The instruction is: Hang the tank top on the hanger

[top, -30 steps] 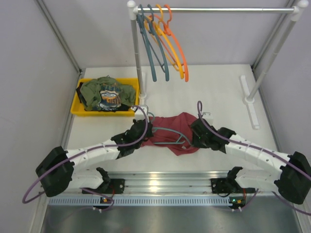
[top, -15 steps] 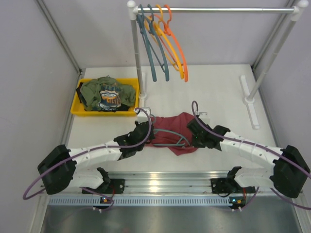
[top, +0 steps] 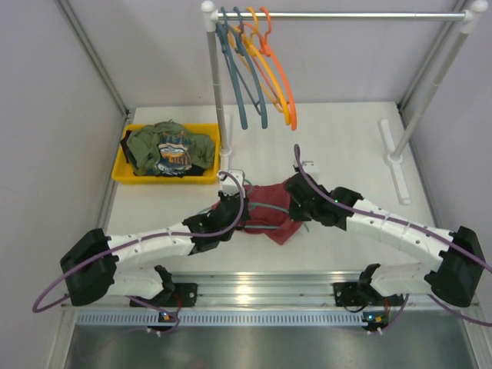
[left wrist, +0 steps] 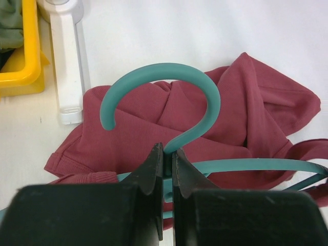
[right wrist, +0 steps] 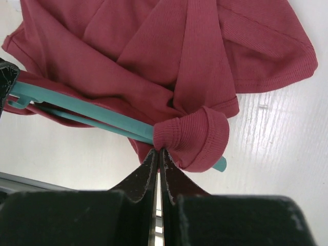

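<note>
The maroon tank top (top: pixel 278 229) lies bunched on the white table between my two grippers. The teal hanger (top: pixel 269 207) lies in it. In the left wrist view my left gripper (left wrist: pixel 168 154) is shut on the neck of the hanger (left wrist: pixel 159 69), just below its hook, with the tank top (left wrist: pixel 148 118) spread under it. In the right wrist view my right gripper (right wrist: pixel 159 151) is shut on a rolled strap of the tank top (right wrist: pixel 154 51), which wraps round one end of the hanger's arm (right wrist: pixel 77 107). From above, the left gripper (top: pixel 231 206) and the right gripper (top: pixel 296 201) stand close together.
A yellow bin (top: pixel 123 165) holding an olive-green printed garment (top: pixel 169 146) stands at the back left. A clothes rail (top: pixel 346 14) at the back carries slate-blue, yellow and orange hangers (top: pixel 257 69). Its white foot (left wrist: pixel 66 61) lies just left of the hook; another foot (top: pixel 396 157) is at the right.
Both grippers have moved closer together. The right one has gone left with the strap, bunching the tank top narrower along the hanger.
</note>
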Controlling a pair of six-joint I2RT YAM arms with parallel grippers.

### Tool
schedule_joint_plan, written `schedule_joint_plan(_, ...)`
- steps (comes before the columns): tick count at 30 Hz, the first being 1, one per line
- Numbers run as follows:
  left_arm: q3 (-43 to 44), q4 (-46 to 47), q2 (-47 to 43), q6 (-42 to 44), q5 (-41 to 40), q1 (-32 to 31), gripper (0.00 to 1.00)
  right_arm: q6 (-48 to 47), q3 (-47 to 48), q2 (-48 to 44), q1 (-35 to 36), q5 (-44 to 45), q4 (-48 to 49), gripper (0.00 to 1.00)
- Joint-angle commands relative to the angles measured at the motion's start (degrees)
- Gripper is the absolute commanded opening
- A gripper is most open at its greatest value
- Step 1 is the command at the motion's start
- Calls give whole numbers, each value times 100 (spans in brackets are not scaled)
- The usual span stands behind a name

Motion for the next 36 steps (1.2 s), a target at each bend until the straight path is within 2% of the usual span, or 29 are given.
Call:
schedule_joint_plan(1, 297, 278, -60, 108, -203, -157, 0, -165, 460, 172, 117, -13, -20, 0)
schedule_joint_plan(13, 649, 76, -34, 196, -317, -438, 0, -341, 980, 208, 152, -302, 217, 0)
schedule_joint_plan(16, 763, 5, -34, 284, -317, -517, 0, -411, 865, 41, 152, -443, 498, 4)
schedule_joint_plan(22, 912, -153, -130, 328, -203, -561, 0, -762, 567, -547, 143, -742, 1017, 17)
schedule_joint_plan(23, 956, -205, -148, 328, -194, -570, 0, -824, 540, -635, 143, -742, 1035, 23)
schedule_joint_plan(27, 1097, -469, -331, 372, -124, -605, 0, -1263, 243, -1460, 143, -768, 1167, 39)
schedule_joint_plan(29, 1167, -583, -420, 433, -37, -605, 0, -1605, 93, -1829, 91, -1049, 1281, 47)
schedule_joint_plan(33, 1352, -872, -622, 565, 121, -606, 0, -1992, -259, -2112, -50, -1647, 1246, 48)
schedule_joint_plan(36, 1501, -997, -675, 662, 323, -614, 0, -2212, -435, -2218, -50, -1911, 1307, 54)
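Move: Just to the right of the right hand, which already pinches the tank top's strap over the hanger's right arm, the hanger tip sticks out about 4 cm to the right and 3 cm back, slightly lower. The hanger neck, held in the left fingers, is some 15 cm left of the right hand and 5 cm ahead. The tank top's body lies about 7 cm right of the left hand, 2 cm back and 10 cm below. From the left hand, the tip is 19 cm right and 8 cm back. Drawing the pinched strap inward along the hanger arm, the right hand goes about 4 cm left and 5 cm up, then opens, lets go and climbs to some 12 cm above its start, drawing back slightly with a 30-degree turn, mostly counter-clockwise and tipping upward. Meanwhile the left hand, still gripping the neck, feeds the hanger rightward about 3 cm and lifts it some 8 cm. ##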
